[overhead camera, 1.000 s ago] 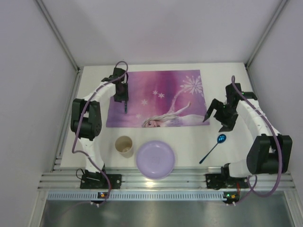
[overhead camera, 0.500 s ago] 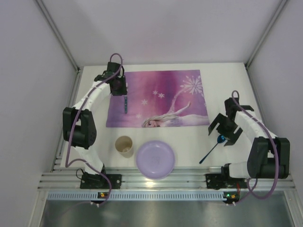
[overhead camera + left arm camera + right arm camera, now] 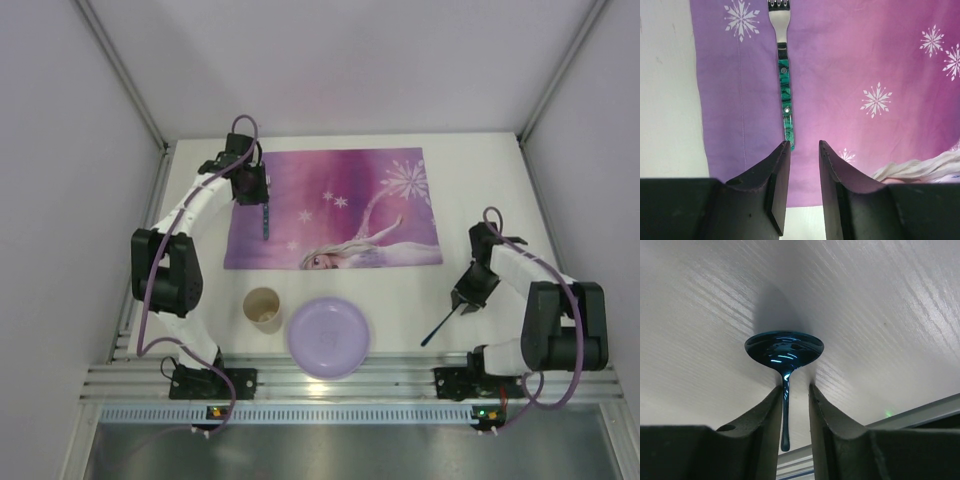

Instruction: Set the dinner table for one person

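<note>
A fork (image 3: 785, 90) with a green handle lies flat on the left part of the purple placemat (image 3: 340, 205), tines pointing away from my left gripper (image 3: 804, 142). That gripper is open with nothing between its fingers, its tips just short of the handle's end. In the top view the fork (image 3: 265, 222) lies just near of the left gripper (image 3: 257, 198). My right gripper (image 3: 795, 386) is low on the white dinner table (image 3: 470, 170), its jaws narrow around the neck of a dark blue spoon (image 3: 784, 347). The handle rests against the left finger, with a gap to the right one.
A tan cup (image 3: 263, 308) and a lilac plate (image 3: 328, 336) stand near the table's front edge, near of the placemat. The spoon's handle (image 3: 437, 330) sticks out toward the metal rail at the front. Grey walls close in the sides and back.
My right gripper has come down over the spoon and its wide-open jaws have narrowed around the handle. The left gripper has drawn back slightly from the fork.
</note>
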`<state>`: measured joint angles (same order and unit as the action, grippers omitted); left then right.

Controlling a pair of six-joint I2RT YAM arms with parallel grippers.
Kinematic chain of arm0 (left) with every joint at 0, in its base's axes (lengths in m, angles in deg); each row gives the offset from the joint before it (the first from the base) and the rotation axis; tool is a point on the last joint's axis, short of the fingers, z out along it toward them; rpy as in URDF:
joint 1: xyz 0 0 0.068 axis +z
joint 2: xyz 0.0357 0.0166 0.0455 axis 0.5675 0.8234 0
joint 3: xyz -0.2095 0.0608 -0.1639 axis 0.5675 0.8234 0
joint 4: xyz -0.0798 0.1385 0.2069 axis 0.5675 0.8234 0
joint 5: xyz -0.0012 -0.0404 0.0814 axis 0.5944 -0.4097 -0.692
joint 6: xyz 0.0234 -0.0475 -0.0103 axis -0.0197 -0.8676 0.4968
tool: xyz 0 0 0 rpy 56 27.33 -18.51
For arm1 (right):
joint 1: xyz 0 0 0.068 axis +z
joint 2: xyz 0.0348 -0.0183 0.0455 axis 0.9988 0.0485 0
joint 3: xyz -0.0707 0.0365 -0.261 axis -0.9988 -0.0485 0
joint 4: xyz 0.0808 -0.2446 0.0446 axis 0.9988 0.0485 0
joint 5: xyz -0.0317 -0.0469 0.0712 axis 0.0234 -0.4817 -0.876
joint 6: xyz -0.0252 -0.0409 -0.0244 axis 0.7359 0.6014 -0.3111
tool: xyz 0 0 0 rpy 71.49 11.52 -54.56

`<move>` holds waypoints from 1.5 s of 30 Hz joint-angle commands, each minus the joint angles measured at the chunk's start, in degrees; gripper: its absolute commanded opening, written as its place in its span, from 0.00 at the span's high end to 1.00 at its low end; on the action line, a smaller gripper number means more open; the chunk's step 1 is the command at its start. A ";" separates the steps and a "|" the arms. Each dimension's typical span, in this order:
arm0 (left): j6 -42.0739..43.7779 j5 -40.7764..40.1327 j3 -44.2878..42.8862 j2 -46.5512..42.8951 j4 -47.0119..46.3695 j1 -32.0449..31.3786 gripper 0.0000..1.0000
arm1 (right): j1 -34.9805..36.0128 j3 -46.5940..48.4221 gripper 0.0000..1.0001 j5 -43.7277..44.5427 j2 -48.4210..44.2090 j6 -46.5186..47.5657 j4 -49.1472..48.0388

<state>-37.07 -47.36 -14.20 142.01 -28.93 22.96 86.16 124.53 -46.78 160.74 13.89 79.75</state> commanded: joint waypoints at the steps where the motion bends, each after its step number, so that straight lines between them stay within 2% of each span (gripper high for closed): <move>1: -0.12 0.58 1.26 -2.91 -1.53 0.10 0.65 | -0.61 -0.02 0.74 3.71 3.61 -0.58 -5.96; 8: 0.58 -1.09 2.14 -3.79 -1.89 0.10 0.65 | -0.52 -0.20 0.90 6.00 8.80 0.74 -8.41; 10: 0.76 -1.35 2.14 -3.88 -1.89 0.10 0.65 | -0.61 -0.11 0.99 5.92 10.82 1.44 -9.12; 14: 0.85 -1.88 2.14 -3.97 -1.80 0.10 0.65 | -0.52 2.25 1.00 6.79 11.97 2.67 -7.90; 17: 0.85 -1.88 1.88 -3.88 -1.89 0.10 0.64 | 0.09 6.12 1.00 9.42 8.73 3.81 -3.96; 21: 0.24 -1.36 1.01 -3.53 -1.71 0.10 0.64 | 0.62 19.55 1.00 11.54 6.25 7.14 1.42; 22: 0.06 -1.44 0.83 -3.70 -1.71 0.10 0.65 | 2.80 22.36 1.00 12.15 6.43 8.11 2.38; 26: -0.38 -1.97 0.04 -4.49 -2.41 0.10 0.64 | 7.20 38.86 1.00 11.82 11.08 13.56 5.82; 31: -1.35 -1.97 -0.58 -5.81 -2.06 0.10 0.64 | 12.13 54.36 1.00 5.75 23.37 18.92 7.04; 32: -1.44 -1.97 -0.49 -6.42 -1.71 0.10 0.64 | 12.92 60.39 1.00 4.70 25.83 19.45 8.01; 35: -1.44 -2.32 -0.06 -7.83 -0.75 0.10 0.64 | 15.82 70.86 1.00 3.37 35.85 21.56 11.00; 38: -1.35 -3.11 2.05 -10.28 0.13 0.02 0.64 | 17.14 77.56 1.00 3.02 45.51 22.71 11.80; 45: -2.23 -3.47 8.02 -16.18 0.57 0.02 0.64 | 18.29 86.54 1.00 3.63 56.25 23.77 12.06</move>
<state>-38.23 -50.11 -8.49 129.44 -28.58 22.96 104.13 205.07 -43.62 215.60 36.01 90.03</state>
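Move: The spoon slants across the table at the right fingertips, its bowl just ahead and its middle about 4 cm back, 3 cm left and 1 cm below that hand. The placemat's middle is some 28 cm ahead and 28 cm left, the plate's roughly 8 cm back and 30 cm left, both about 1 cm lower. From the left hand, the spoon lies some 30 cm back, 40 cm right and 13 cm down. Right fingers pinch the spoon, arc about 30 cm forward-left, turning counter-clockwise, lowering over the placemat; left hand rises 5 cm. ##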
